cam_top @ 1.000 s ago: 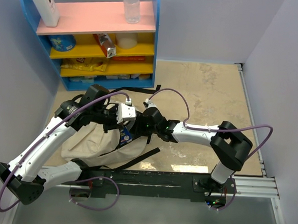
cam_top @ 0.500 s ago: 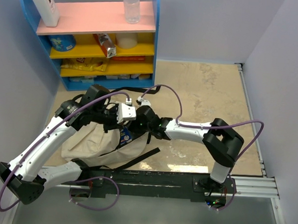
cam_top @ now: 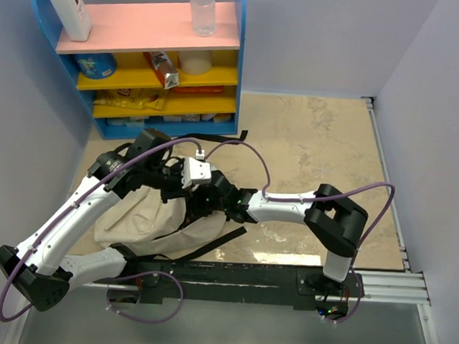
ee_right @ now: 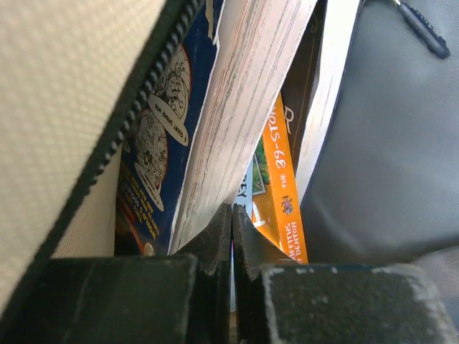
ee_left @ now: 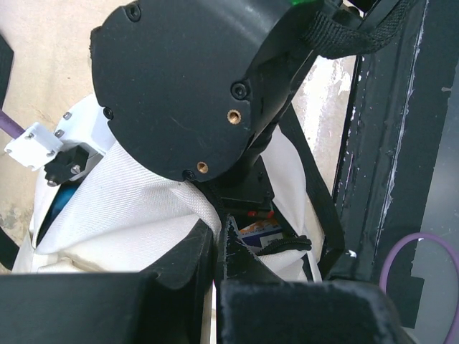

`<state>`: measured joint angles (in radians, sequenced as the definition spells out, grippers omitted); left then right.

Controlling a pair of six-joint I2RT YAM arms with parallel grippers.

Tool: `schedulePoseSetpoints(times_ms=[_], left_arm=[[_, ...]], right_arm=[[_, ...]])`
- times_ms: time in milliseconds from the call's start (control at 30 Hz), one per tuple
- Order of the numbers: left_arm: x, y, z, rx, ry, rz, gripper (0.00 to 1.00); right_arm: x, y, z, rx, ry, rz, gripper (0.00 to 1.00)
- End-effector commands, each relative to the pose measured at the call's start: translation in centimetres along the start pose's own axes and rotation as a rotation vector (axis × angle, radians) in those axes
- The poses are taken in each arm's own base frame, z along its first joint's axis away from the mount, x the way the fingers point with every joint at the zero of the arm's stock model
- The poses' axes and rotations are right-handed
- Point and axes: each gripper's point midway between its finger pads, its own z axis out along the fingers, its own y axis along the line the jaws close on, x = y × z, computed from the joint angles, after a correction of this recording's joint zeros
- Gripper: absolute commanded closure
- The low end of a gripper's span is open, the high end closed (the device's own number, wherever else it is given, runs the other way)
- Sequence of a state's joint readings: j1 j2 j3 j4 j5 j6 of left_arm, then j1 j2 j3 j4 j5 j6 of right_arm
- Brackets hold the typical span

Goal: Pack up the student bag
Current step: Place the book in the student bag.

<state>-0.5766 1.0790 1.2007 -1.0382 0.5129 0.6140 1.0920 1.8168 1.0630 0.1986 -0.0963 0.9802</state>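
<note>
The student bag (cam_top: 138, 223), beige canvas with black straps, lies at the left of the floor between both arms. My left gripper (ee_left: 219, 240) is shut on the zip edge of the bag's opening (ee_left: 129, 193) and holds it up. My right gripper (ee_right: 231, 215) is shut with nothing between its fingers. It is pushed down inside the bag, beside the page edges of a blue book (ee_right: 154, 143) and an orange-spined book (ee_right: 283, 179), with the dark grey lining (ee_right: 387, 143) on the right. In the top view the right gripper (cam_top: 199, 203) is sunk in the opening.
A blue shelf unit (cam_top: 144, 29) with a pink top stands at the back left, holding a clear bottle (cam_top: 201, 9), a white bottle (cam_top: 65, 5) and snack packs. A black strap (cam_top: 218, 241) trails from the bag toward the black rail (cam_top: 232, 274) at the near edge.
The right arm has pushed left and deeper into the bag, and its gripper has gone from partly open to shut. The blue book no longer sticks out. The left gripper has not moved.
</note>
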Motion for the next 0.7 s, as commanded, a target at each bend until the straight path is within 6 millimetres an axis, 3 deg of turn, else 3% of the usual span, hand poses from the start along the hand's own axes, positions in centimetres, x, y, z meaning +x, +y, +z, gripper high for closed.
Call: schedulePoseSetpoints(times_ms=[0, 100, 167, 300, 333, 367, 433, 467, 533, 667], left_arm=[[-3.8, 0.1, -1.1, -0.004, -0.137, 0.084, 1.00], [-3.4, 0.0, -1.1, -0.006, -0.133, 0.085, 1.00], [-3.2, -0.2, -1.1, -0.005, -0.131, 0.085, 1.00], [-3.1, -0.2, -1.0, -0.003, -0.132, 0.084, 1.00], [-3.2, -0.3, -1.0, 0.002, -0.137, 0.086, 1.00], [-3.3, -0.3, -1.0, 0.004, -0.140, 0.087, 1.00], [-3.5, -0.3, -1.0, 0.007, -0.144, 0.085, 1.00], [-3.6, -0.3, -1.1, 0.006, -0.145, 0.086, 1.00], [-3.6, -0.3, -1.1, 0.006, -0.145, 0.088, 1.00], [-3.5, -0.5, -1.3, 0.005, -0.141, 0.086, 1.00]], right_arm=[[-2.4, 0.4, -1.8, 0.001, -0.062, 0.017, 1.00], [-4.1, -3.8, -3.7, 0.145, -0.098, -0.021, 0.89], [-6.6, -5.8, -6.0, 0.225, -0.189, -0.059, 0.80], [-9.2, -10.0, -9.2, 0.408, -0.262, -0.140, 0.50], [-10.0, -10.4, -9.5, 0.430, -0.281, -0.161, 0.47], [-10.5, -11.4, -9.3, 0.456, -0.269, -0.209, 0.45], [-11.4, -10.8, -8.3, 0.435, -0.254, -0.267, 0.42], [-10.7, -11.5, -7.1, 0.431, -0.195, -0.315, 0.41], [-11.6, -10.5, -6.0, 0.397, -0.187, -0.369, 0.40], [-13.2, -10.5, -4.5, 0.384, -0.190, -0.484, 0.39]])
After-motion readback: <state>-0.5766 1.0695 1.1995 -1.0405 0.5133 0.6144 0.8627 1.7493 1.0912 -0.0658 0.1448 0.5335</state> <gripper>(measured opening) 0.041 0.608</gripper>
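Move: The right hand, fingers shut, is inside the bag. The bag's right rim is its aim, about 12 cm ahead, 11 cm to its right and 3 cm lower. The orange book stands just off its fingertips, level ahead, some 4 cm left and 4 cm below. The blue pencil case lies about 12 cm ahead, 3 cm right, 4 cm below. From the left hand that rim is roughly 8 cm ahead, 12 cm right and 10 cm below. Leaving the books, the right hand swings out of the bag mouth, some 13 cm rightward and forward with a slight rise. It then eases on forward and sinks about 4 cm over the right rim, the fingers opening from shut to a bit over half and the wrist tipping some 30 degrees to point more steeply down. The fingers end astride the rim, not yet closed on it, while the left hand still pinches the bag's zipped edge. ##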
